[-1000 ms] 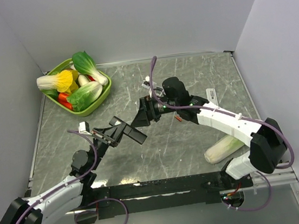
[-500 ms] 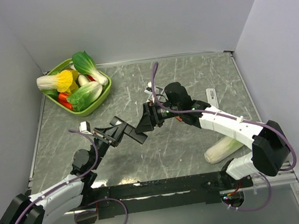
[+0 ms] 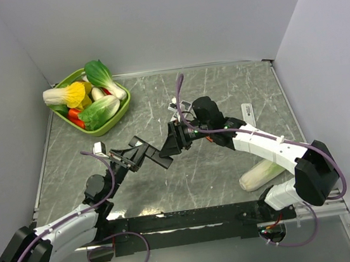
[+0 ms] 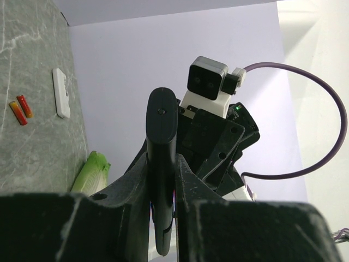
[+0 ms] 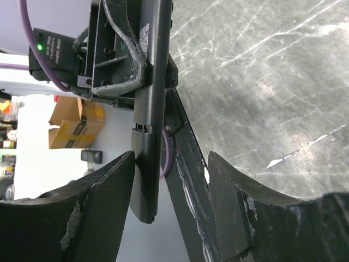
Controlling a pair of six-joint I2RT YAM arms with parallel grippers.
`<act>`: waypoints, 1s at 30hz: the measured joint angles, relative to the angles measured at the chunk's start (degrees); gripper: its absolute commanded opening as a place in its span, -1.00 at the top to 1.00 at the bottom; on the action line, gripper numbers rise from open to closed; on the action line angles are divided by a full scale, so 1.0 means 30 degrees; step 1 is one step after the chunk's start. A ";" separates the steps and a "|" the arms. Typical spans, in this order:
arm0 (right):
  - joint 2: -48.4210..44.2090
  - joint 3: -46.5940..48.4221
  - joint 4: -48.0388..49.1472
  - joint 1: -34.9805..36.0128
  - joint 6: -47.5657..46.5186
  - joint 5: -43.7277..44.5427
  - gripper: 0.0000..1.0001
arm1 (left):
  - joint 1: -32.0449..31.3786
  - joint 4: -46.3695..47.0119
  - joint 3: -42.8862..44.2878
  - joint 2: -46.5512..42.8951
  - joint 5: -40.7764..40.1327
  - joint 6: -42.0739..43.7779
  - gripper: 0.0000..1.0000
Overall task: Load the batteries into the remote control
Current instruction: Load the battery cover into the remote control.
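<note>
My left gripper (image 3: 136, 153) (image 4: 162, 218) is shut on the black remote control (image 3: 157, 157) (image 4: 161, 136) and holds it above the table. The remote's free end (image 5: 147, 164) points toward the right arm. That end sits between the fingers of my right gripper (image 3: 172, 145) (image 5: 169, 180), which is open. Its left finger (image 5: 103, 191) is right against the remote, while the right finger (image 5: 232, 202) stands apart from it. Two orange-red batteries (image 4: 25, 107) (image 4: 17, 113) lie side by side on the table, seen in the left wrist view.
A green basket (image 3: 124, 104) of vegetables stands at the back left. A pale cabbage (image 3: 263, 172) (image 4: 94, 170) lies near the right arm's base. A small white flat piece (image 3: 247, 110) (image 4: 61, 93) lies on the grey marble table (image 3: 221, 87), just beyond the batteries.
The right gripper has moved toward the front and down onto the remote's free end, and its jaws have narrowed. The left gripper has stayed shut on the remote and barely moved.
</note>
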 measured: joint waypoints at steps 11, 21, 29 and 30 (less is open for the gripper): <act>0.0109 0.0284 -0.0576 0.0175 -0.0437 0.0029 -0.29 | 0.0000 0.0117 0.0000 0.0146 0.0007 -0.0080 0.97; 0.0109 0.0801 -0.1253 0.0175 -0.0809 0.0408 -0.68 | 0.0000 0.0073 0.0000 0.0102 0.0007 -0.0138 0.96; 0.0022 0.2259 -0.2455 0.0175 -0.2011 0.1348 -0.99 | 0.0000 -0.0124 0.0000 0.0102 0.0007 -0.0226 0.97; -0.0102 0.2433 -0.2739 0.0175 -0.2484 0.1647 -0.99 | 0.0000 -0.0175 0.0000 0.0095 0.0007 -0.0284 0.96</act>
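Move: Just off the right fingertips is the battery cover, on the near right end of the remote that the left hand holds: about 3 cm left, 2 cm back and 1 cm above the right hand point. From the left hand it lies some 5 cm right and 4 cm back, level. On the table about 20 cm below the right hand, the white phone is roughly 14 cm ahead and 6 cm right, the orange batteries 2 cm ahead and 16 cm right. Resting its upper finger against the battery cover at first, the right hand hardly shifts, then opens its half-open fingers wide and comes off the remote, rising a little over 2 cm and going forward about 1.5 cm while its fingers tip slightly upward. The left hand stays in place and keeps its pinch on the remote. ##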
